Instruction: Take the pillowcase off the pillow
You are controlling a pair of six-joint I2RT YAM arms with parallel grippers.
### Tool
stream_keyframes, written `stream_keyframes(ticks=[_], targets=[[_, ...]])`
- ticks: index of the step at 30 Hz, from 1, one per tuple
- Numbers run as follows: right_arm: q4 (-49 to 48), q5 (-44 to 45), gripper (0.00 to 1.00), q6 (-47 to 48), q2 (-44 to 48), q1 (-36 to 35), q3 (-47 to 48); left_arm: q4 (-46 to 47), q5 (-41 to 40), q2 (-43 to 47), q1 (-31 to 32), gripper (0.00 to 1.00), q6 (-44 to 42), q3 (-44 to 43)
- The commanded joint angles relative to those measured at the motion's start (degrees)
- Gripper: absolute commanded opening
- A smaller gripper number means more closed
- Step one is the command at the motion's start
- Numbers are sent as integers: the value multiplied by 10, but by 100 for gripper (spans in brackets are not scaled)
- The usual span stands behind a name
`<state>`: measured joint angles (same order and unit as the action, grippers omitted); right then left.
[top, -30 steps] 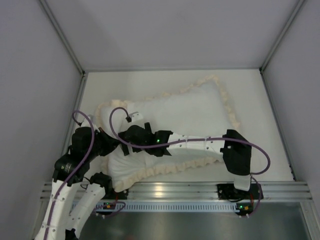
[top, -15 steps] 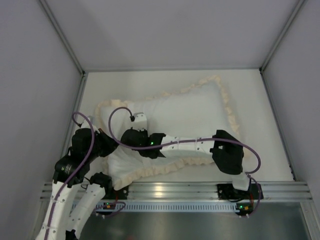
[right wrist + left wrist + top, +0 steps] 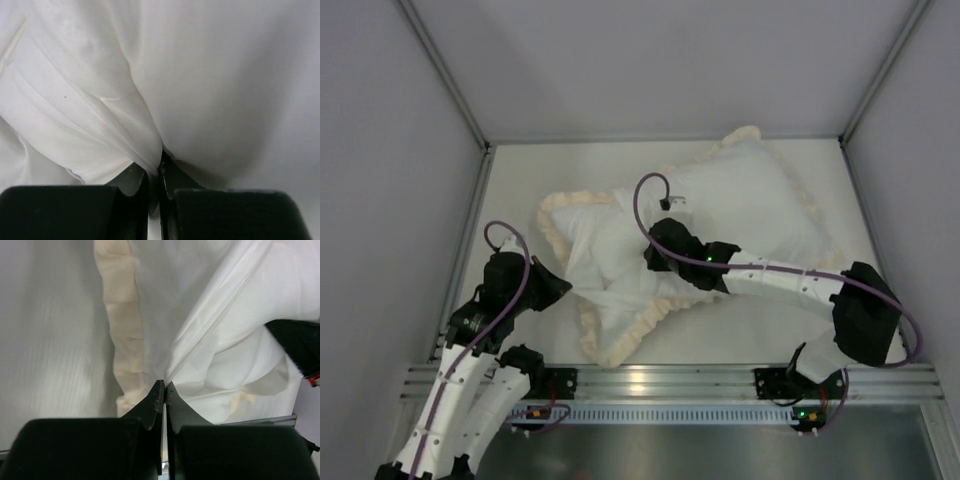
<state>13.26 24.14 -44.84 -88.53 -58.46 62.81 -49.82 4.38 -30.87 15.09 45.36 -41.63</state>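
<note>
The pillowcase [image 3: 760,200] lies white face up across the table, its cream frill [image 3: 610,345] all round. Its right part is plump and its left part is slack and wrinkled. My left gripper [image 3: 563,290] is shut on a hemmed edge of the pillowcase [image 3: 200,335] beside the frill [image 3: 122,340] at the left end. My right gripper [image 3: 652,262] is on the middle of the bundle, shut on a fold of white fabric [image 3: 125,135] next to a smooth plump surface that looks like the pillow [image 3: 240,90]. Most of the pillow is hidden inside the case.
Grey enclosure walls stand left, right and behind. An aluminium rail [image 3: 640,380] runs along the near edge of the white table [image 3: 520,180]. Purple cables loop above both wrists. My right arm [image 3: 790,285] lies across the bundle's near right side.
My right gripper has moved right and away from me with its fabric. The whole bundle shifted right and back, and its left end went slack. My left gripper followed a little to the right, still shut.
</note>
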Motion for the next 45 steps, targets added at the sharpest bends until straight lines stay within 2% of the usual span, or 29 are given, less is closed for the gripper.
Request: stream_keyframes(ticks=[1,3,4,5,7,11,12,13,15,16,17,18,19,22,25,29,34,38,40,45], targets=[[-12,22,0,34,58,98,-22,3,17,-13,-1,0,10,25],[-19,-16,0,29,70,141,-17,31,26,-33,-1,0,13,32],[-45,-93,0,20,71,161,-20,38,31,-41,-1,0,12,31],[-65,-134,0,-5,71,195,-29,42,31,-50,-1,0,9,28],[-90,-201,0,-21,65,214,-30,42,25,-73,-1,0,1,25],[-84,-183,0,-2,71,186,-20,77,61,-87,-1,0,2,43],[-80,-166,0,1,72,176,-22,92,69,-94,-1,4,3,43],[-79,-162,0,4,71,168,-29,100,77,-97,-1,22,3,41],[-82,-158,0,3,64,148,-41,118,99,-112,-1,47,-5,24],[-88,-152,0,2,61,140,-49,117,105,-123,-1,64,-11,12],[-95,-146,0,0,58,122,-59,117,113,-132,-1,89,-23,2],[-96,-138,0,0,49,114,-60,116,125,-148,0,93,-26,-8],[-95,-127,0,0,43,108,-62,117,164,-149,0,95,-25,-16],[-95,-115,0,-1,24,86,-55,117,215,-117,2,98,-6,-14],[-94,-106,0,-1,12,70,-51,116,230,-68,3,99,9,-25],[-94,-81,0,-13,9,46,-60,115,228,-98,6,99,31,-65],[-90,-74,0,-15,10,32,-61,117,156,-144,38,99,54,-104],[-85,-63,0,-15,21,27,-61,116,103,-253,104,99,51,-136],[-82,-56,0,-15,26,25,-59,116,51,-282,128,99,50,-145],[-69,-49,0,-8,35,24,-55,117,18,-302,135,96,41,-138]])
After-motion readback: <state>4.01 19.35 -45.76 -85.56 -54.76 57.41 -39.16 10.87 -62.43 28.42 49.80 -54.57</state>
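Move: Both hands pinch the white pillowcase. The loose cloth the left goes for lies about 10 cm to its right, 7 cm ahead and some 4 cm lower; from the right hand that spot is about 6 cm left, 2 cm ahead and 3 cm below. The near frilled corner lies roughly 12 cm back and 8 cm right of the left hand; the far-left frilled corner is about 17 cm ahead and 2 cm left of it. Left fingers open, freeing the pillowcase, and reach 10 cm right, 5 forward towards the right hand's still-pinched bunch. ##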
